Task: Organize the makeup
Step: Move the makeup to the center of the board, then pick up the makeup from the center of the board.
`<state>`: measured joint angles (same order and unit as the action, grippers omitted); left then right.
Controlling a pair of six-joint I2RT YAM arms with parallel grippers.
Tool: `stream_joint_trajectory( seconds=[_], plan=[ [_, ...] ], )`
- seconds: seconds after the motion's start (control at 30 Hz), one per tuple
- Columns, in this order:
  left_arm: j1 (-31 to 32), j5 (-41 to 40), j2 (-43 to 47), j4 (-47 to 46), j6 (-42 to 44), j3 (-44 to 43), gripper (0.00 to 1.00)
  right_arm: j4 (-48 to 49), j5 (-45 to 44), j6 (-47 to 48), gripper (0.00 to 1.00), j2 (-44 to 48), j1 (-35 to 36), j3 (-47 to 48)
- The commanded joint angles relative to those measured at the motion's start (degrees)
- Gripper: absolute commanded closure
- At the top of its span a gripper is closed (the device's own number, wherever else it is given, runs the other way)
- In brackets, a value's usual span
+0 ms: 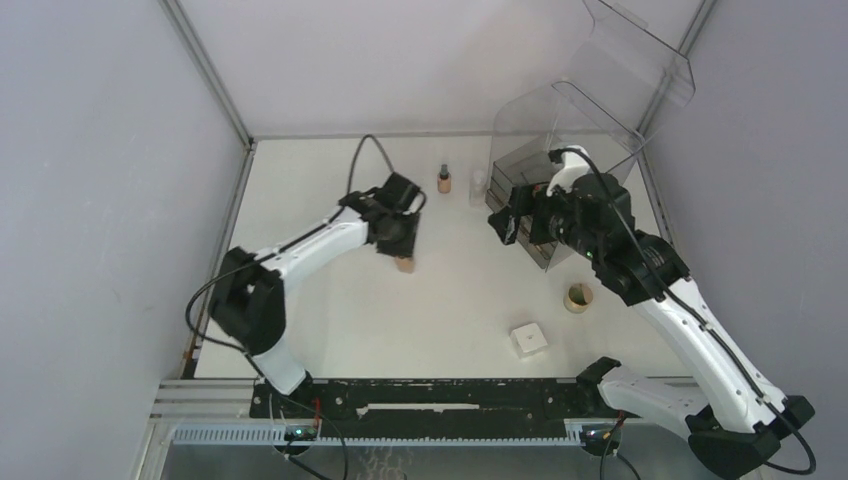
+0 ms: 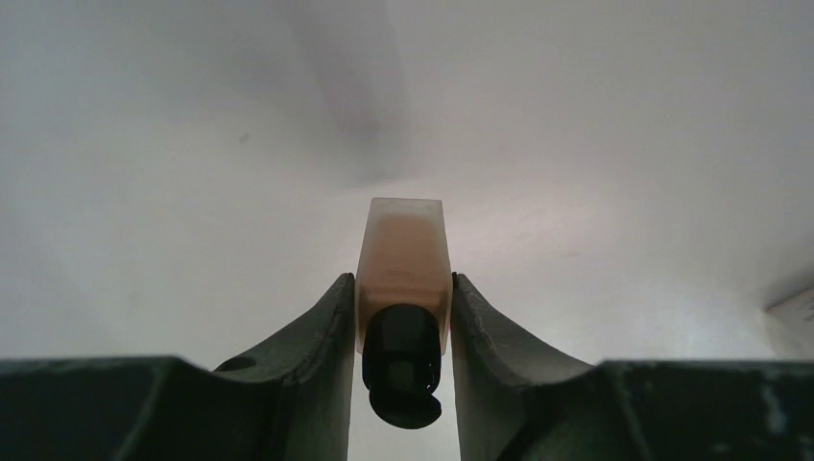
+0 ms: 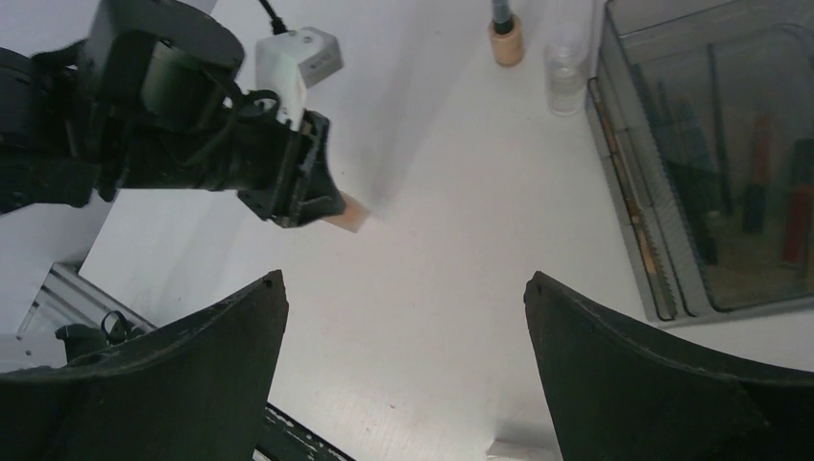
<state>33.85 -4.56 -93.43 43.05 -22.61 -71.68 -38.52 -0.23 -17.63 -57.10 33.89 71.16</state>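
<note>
My left gripper [image 1: 402, 252] [image 2: 403, 293] is shut on a tan bottle [image 2: 403, 245] with a black cap; its tan end [image 1: 404, 264] [image 3: 347, 213] pokes out below the fingers over the middle of the table. My right gripper [image 1: 508, 226] [image 3: 403, 283] hangs open and empty beside the clear bin [image 1: 520, 150]. A second tan dark-capped bottle [image 1: 444, 180] [image 3: 505, 38] stands upright at the back, with a small clear bottle [image 1: 477, 186] [image 3: 566, 69] next to it. A round tan cup [image 1: 578, 297] and a white box [image 1: 528, 339] lie at the front right.
The bin's lid is tipped up and back; inside, through its wall [image 3: 624, 192], dark brushes [image 3: 715, 115] and red sticks [image 3: 797, 211] show. Grey walls enclose the table on the left, the right and the back. A black rail [image 1: 430, 395] runs along the near edge.
</note>
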Motion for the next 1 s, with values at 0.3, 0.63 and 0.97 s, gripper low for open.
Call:
stream_joint_trajectory(
  seconds=[0.3,0.63,0.97],
  plan=[
    [12.0,0.7,-23.6,4.1,-0.9,-30.0,0.66,-4.0,-3.8,-4.0,0.01,6.6,-3.4,-2.9],
    [12.0,0.8,-25.4,5.3,-0.8,-31.9,0.21,-3.9,-4.4,-4.3,0.02,6.2,-3.2,-3.0],
    [10.7,-7.9,-3.5,7.8,2.8,-28.1,0.00,-6.4,-3.6,-1.2,0.02,0.3,-1.8,-0.8]
  ],
)
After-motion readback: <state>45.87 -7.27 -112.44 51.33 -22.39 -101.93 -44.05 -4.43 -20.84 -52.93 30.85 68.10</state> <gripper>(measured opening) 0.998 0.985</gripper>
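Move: At the centre of the board, the empty spot meant for the held makeup bottle lies about 13 cm to the left hand's right, 2 cm ahead and some 7 cm below. Beyond that spot the pump bottle stands roughly 20 cm farther out and 1 cm left of it; the clear bottle is 18 cm farther out, 6 cm right; the white box 16 cm nearer, 16 cm right. From the right hand the spot lies about 6 cm ahead, 13 cm left, 28 cm below. Carrying the makeup bottle still pinched in its fingers, the left hand sweeps about 13 cm right and a little forward, turning some 10 degrees clockwise, and sinks about 3 cm to set it on the board's centre. Its fingers then open wide, letting go, and it rises about 6 cm straight off. The open, empty right hand drifts about 4 cm right and slightly down, away from the spot. ##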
